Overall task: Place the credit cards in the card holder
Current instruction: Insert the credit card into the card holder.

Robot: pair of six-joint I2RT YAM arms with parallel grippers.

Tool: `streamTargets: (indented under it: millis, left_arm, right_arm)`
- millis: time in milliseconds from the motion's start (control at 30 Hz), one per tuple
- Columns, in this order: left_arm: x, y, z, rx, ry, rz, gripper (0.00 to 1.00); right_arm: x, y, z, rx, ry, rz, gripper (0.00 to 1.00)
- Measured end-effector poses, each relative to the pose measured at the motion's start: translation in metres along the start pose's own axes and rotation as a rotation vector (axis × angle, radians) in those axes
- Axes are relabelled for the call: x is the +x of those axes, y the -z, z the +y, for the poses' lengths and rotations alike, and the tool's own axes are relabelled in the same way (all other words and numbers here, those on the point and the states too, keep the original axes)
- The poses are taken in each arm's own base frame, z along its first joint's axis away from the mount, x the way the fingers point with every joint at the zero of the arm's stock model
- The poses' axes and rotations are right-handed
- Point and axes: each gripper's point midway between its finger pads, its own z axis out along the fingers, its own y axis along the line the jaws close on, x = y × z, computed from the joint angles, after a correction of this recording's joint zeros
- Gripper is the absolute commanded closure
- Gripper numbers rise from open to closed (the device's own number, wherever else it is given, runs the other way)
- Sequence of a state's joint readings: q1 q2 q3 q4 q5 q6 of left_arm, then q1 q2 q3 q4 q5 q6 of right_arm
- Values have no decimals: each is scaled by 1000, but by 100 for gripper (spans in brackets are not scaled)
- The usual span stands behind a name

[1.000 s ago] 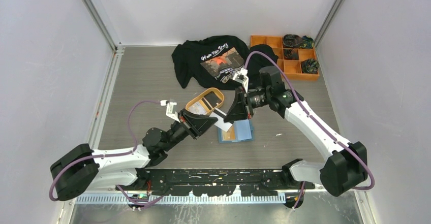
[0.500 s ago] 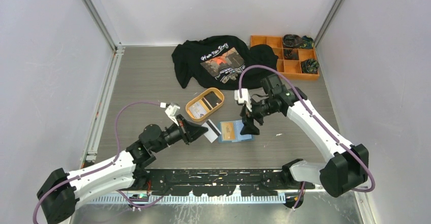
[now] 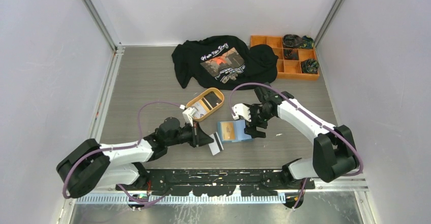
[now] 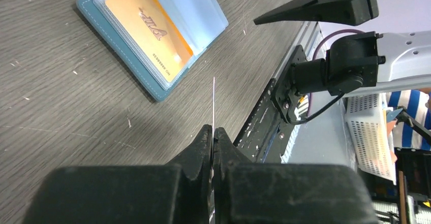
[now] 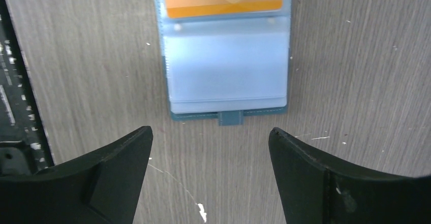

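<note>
The teal card holder (image 3: pixel 243 132) (image 5: pixel 226 66) lies open on the table, with an orange-tan card (image 3: pixel 228 129) (image 5: pixel 223 0) in its left pocket. My left gripper (image 3: pixel 207 140) (image 4: pixel 212 130) is shut on a white credit card with a black stripe (image 3: pixel 217 145), which shows edge-on (image 4: pixel 213 99) in the left wrist view, just left of the holder (image 4: pixel 152 36). My right gripper (image 3: pixel 251 127) (image 5: pixel 211 135) stands open low over the holder's right end, by the snap tab (image 5: pixel 230 117), with nothing between its fingers. More credit cards (image 3: pixel 208 101) lie in the orange oval tray.
The orange oval tray (image 3: pixel 191 103) sits just behind the holder. A black printed T-shirt (image 3: pixel 223 59) lies at the back, with an orange compartment box (image 3: pixel 290 56) at the back right. The arms' base rail (image 3: pixel 213 176) runs along the near edge.
My right gripper has opened and dropped to the holder's right end. My left arm has come down and turned, lowering the striped card beside the holder's left side.
</note>
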State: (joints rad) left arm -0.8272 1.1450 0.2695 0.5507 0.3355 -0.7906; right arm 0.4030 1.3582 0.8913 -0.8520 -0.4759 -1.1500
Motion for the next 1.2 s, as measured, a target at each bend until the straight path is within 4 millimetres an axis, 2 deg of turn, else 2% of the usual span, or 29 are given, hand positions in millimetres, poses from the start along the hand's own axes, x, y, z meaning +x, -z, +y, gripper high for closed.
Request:
streamTargets:
  millis: [100,267,367,467,733,800,1033,1200]
  left_arm:
    - [1,-6,1,11,27,22,100]
    - [-12,-11,-9,37,16,-1,100]
    - [-16,-11,-11,46,13,-11,100]
    - [-17,-12,-10,47,18,-12,100]
    - [-18,-17,-10,69,46,-15,100]
    - [-18,-18,-11,75,52,-13,100]
    - [-20,-20,-5,61,98,-19,100]
    - [-15,-28,4,51,156,-12,100]
  right_arm:
    - [2,-5,-9,18,6,11,11]
    - [6,-15,-28,60,24,23,13]
    - [11,-26,-32,29,24,22,20]
    - [17,-34,-36,-4,35,32,20]
    - [15,-34,-52,-77,179,52,21]
    - [14,-35,-56,-109,232,57,24]
    - [22,-48,-42,-264,310,86,33]
    - [14,-53,-33,-304,376,99,36]
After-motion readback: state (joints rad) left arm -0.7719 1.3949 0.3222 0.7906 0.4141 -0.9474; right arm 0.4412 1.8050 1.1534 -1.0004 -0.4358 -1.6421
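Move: The open card holder lies on the table, its middle about 7 cm left of the right hand, 1 cm ahead and 6 cm down. Its orange card sits some 11 cm left and 1 cm ahead, at much the same depth. From the left hand, which already holds a white card, the holder is about 6 cm ahead, 9 cm right and 9 cm down. The yellow tray is roughly 18 cm ahead of that hand and 3 cm left. Forward and down onto the card holder's right-hand end goes the right hand, nearly 6 cm out, then back about 2, ending 5 cm lower. It turns some 25 degrees counter-clockwise while its wide-open fingers partly close astride that end, coming into contact. The left hand keeps its card pinched and edges it about 3 cm forward and right towards the holder. ##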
